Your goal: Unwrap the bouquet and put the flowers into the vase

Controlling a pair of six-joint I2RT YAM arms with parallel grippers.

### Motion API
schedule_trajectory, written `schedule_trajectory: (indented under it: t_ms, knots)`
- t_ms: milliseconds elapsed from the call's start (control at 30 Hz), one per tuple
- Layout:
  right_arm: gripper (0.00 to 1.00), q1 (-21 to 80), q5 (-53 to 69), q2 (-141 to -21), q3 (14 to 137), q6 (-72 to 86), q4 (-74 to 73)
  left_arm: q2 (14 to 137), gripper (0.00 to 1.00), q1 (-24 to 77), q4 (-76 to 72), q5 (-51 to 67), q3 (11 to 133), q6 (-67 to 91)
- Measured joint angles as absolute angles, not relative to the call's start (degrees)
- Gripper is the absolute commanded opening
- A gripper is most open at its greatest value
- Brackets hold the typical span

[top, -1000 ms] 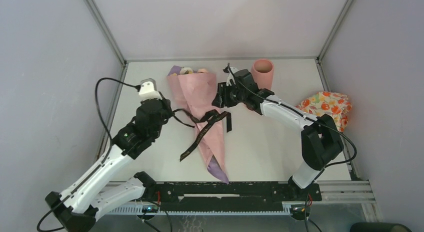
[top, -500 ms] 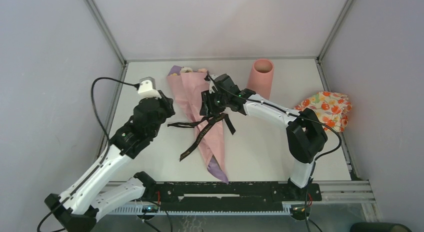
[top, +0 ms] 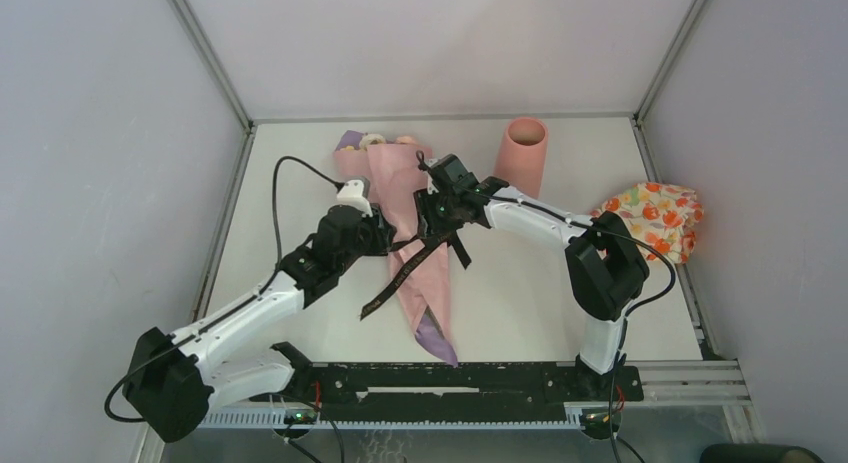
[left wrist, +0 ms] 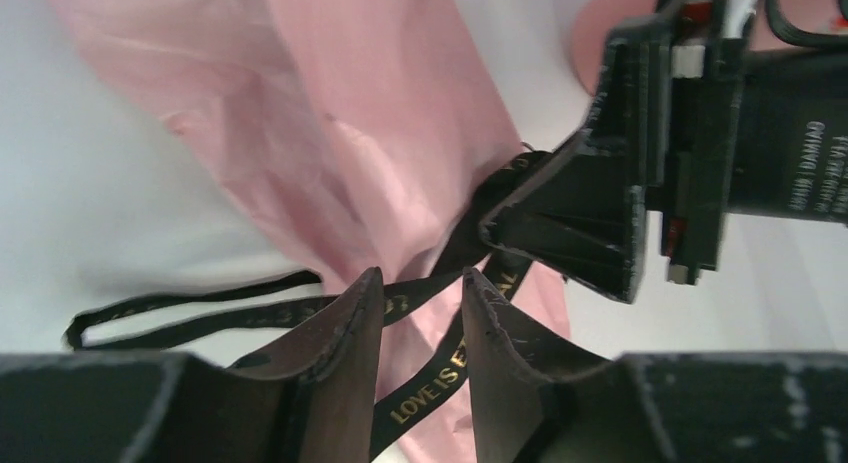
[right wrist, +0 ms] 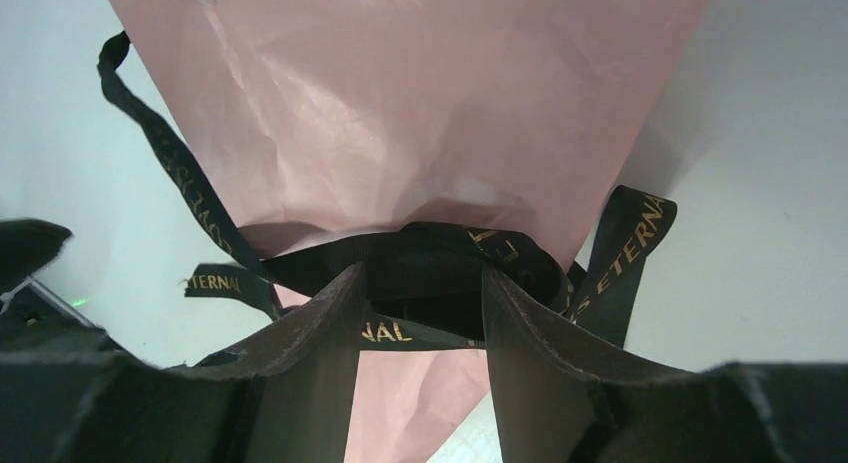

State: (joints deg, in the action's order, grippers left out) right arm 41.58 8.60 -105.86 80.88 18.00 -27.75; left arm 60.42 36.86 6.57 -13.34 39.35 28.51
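Observation:
The bouquet point(top: 400, 198) lies on the table as a pink paper cone, with its purple tip point(top: 432, 335) towards the arms. Only a few heads of the flowers point(top: 378, 141) peek out at the far, wide end. A black ribbon point(top: 425, 245) with gold lettering is wound round the cone's middle, its tails loose. My left gripper point(top: 388, 240) is at the cone's left edge, jaws apart, and a ribbon strand point(left wrist: 445, 368) crosses the gap point(left wrist: 420, 278). My right gripper point(top: 438, 223) hangs over the knot point(right wrist: 430, 258), open and straddling it point(right wrist: 418, 275). The salmon vase point(top: 525, 151) stands upright at the back.
An orange-flowered cloth bundle point(top: 655, 215) lies by the right wall. Grey walls close in the table on the left, the back and the right. A ribbon tail point(top: 385, 291) trails over the white tabletop in front of the left gripper.
The left arm swung right to the bouquet and its jaws widened, letting the ribbon tail go slack. The right gripper came down lower over the knot.

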Motion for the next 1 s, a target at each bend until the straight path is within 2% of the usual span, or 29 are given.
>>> schedule_trajectory:
  t_ms: [200, 467, 867, 1000]
  knots:
    - [0.54, 40.8, 6.0, -105.9, 80.9, 17.9, -28.4, 65.6, 0.43, 37.4, -2.6, -6.6, 37.9, 26.3]
    - [0.54, 39.0, 4.5, -105.9, 80.9, 17.9, -29.6, 71.8, 0.44, 39.7, -6.7, -0.4, 37.5, 21.5]
    - [0.54, 38.4, 4.5, -105.9, 80.9, 17.9, -29.6, 78.4, 0.41, 41.0, -7.1, -3.1, 37.5, 17.9]
    - [0.54, 38.3, 4.5, -105.9, 80.9, 17.9, -29.7, 77.3, 0.41, 41.8, -6.2, -5.0, 37.6, 17.5]
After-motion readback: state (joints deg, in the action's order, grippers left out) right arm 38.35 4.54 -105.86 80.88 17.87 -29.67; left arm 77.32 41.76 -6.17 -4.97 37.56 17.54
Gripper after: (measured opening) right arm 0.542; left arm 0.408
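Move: The lettered ribbon tail beside the knot lies about 7 cm to the left hand's right, level ahead and some 8 cm below; the knot is 4 cm farther right. The flower heads are about 24 cm ahead of the left hand, 3 cm to its left. From the right hand, the ribbon knot is some 3 cm right, 1 cm back and 2 cm below, with the vase about 18 cm right and 8 cm ahead. The left hand swings to its right by about 6 cm, then sinks towards the lettered ribbon tail, ending about 7 cm lower, its wrist turned some 20 degrees clockwise and its fingers staying part open, close over the ribbon beside the knot. Meanwhile the right hand, fingers still open over the ribbon loop, shifts about 3 cm right and 2 cm forward to bring its tips nearer the knot, and then holds still there. ##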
